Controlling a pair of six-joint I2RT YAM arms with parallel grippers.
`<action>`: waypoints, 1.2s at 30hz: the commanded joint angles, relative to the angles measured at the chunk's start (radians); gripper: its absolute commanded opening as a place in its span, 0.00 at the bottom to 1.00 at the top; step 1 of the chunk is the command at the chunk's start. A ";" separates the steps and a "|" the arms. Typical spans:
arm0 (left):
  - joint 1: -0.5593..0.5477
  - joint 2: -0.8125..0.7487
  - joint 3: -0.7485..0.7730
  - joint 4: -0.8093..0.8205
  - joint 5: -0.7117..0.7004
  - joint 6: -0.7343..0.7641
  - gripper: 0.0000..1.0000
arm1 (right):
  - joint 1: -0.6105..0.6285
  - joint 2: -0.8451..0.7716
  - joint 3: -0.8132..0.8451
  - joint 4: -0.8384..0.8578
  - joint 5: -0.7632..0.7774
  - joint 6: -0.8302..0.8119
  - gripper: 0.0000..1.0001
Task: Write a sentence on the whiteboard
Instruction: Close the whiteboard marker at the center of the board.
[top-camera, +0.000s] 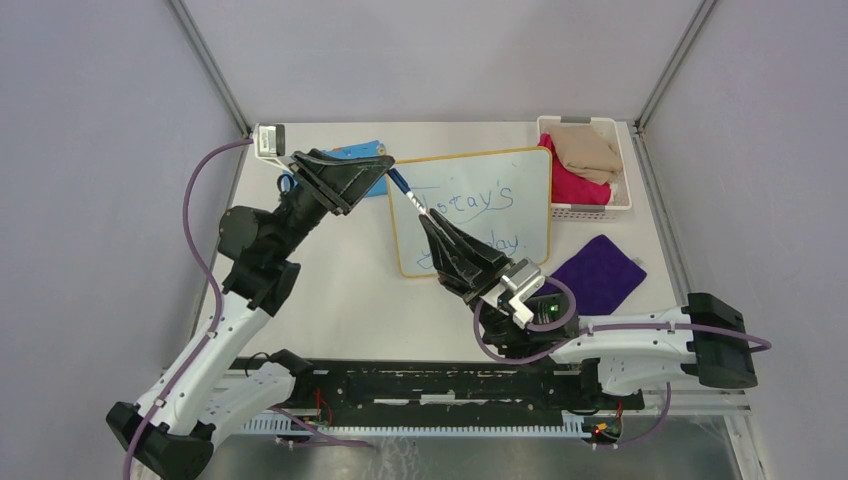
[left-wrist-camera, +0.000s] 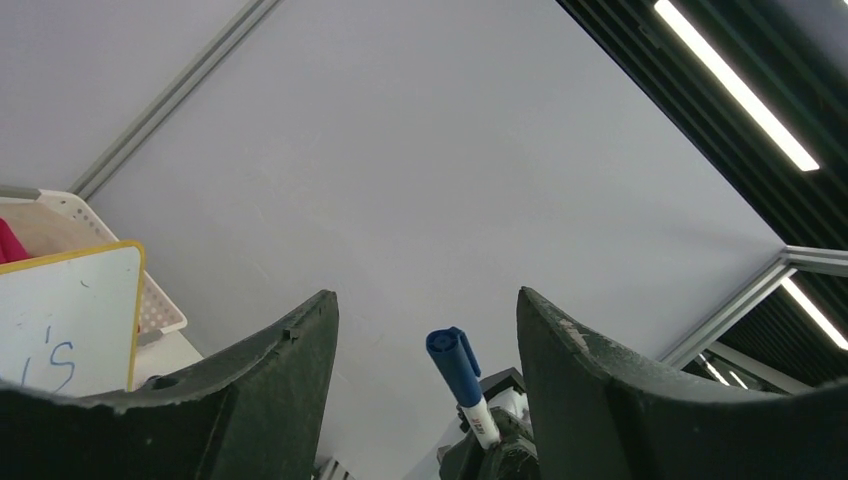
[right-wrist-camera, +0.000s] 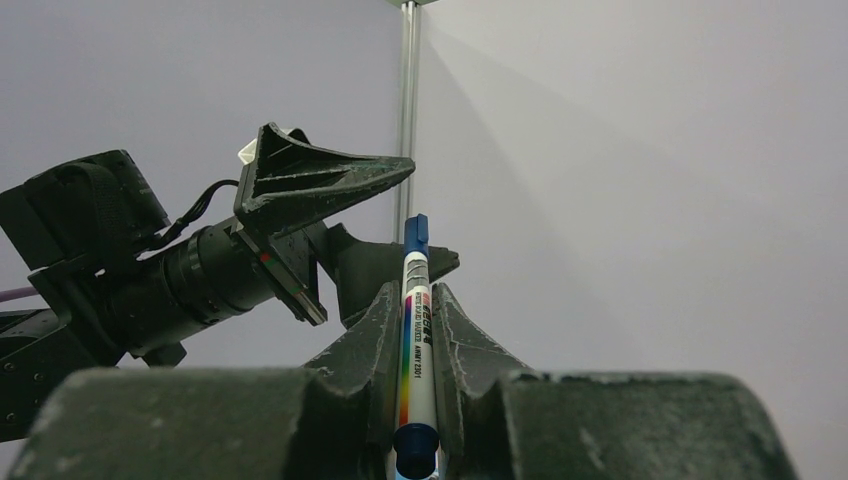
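Observation:
The whiteboard lies flat on the table with the sentence in blue, two lines reading roughly "Today's … day". My right gripper is lifted over the board's left part, shut on a white marker that points up and left. The marker's blue cap sits just beyond the fingertips of my left gripper, which stands open. From the right wrist, the left gripper shows behind the cap. A corner of the whiteboard shows at the left.
A white basket with tan and pink cloths stands at the back right, beside the board. A purple cloth lies behind the right arm. A blue patterned cloth lies under the left gripper at the back.

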 joint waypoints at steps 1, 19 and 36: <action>-0.007 0.001 -0.001 0.097 0.051 -0.053 0.69 | 0.004 0.015 0.044 0.020 -0.012 0.011 0.00; -0.025 -0.008 -0.035 0.105 0.054 -0.077 0.48 | 0.004 0.039 0.064 0.033 0.011 0.001 0.00; -0.041 -0.004 -0.037 0.151 0.056 -0.138 0.33 | 0.004 0.044 0.060 0.032 0.021 -0.015 0.00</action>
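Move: The left hand is already almost at the marker: the blue marker cap lies about 2 cm back and 2 cm to the right of its fingers, roughly level with them. The whiteboard lies some 16 cm ahead, 14 cm right and 47 cm below, and the blue sheet about 27 cm ahead, 18 cm left and 48 cm below. From the right hand, which holds the marker by its body, the cap is about 4 cm ahead, 4 cm left and 6 cm above. The left hand eases about 1.5 cm back and 1 cm to the right onto the marker cap, turning clockwise by some 5 degrees, while its fingers close to about half their starting gap on either side of the cap without yet clearly pinching it. The right hand keeps its grip on the marker body and brings the marker about 1 cm to the left, towards the left fingers, early on, then holds it still with the cap pointing up, forward and left. ##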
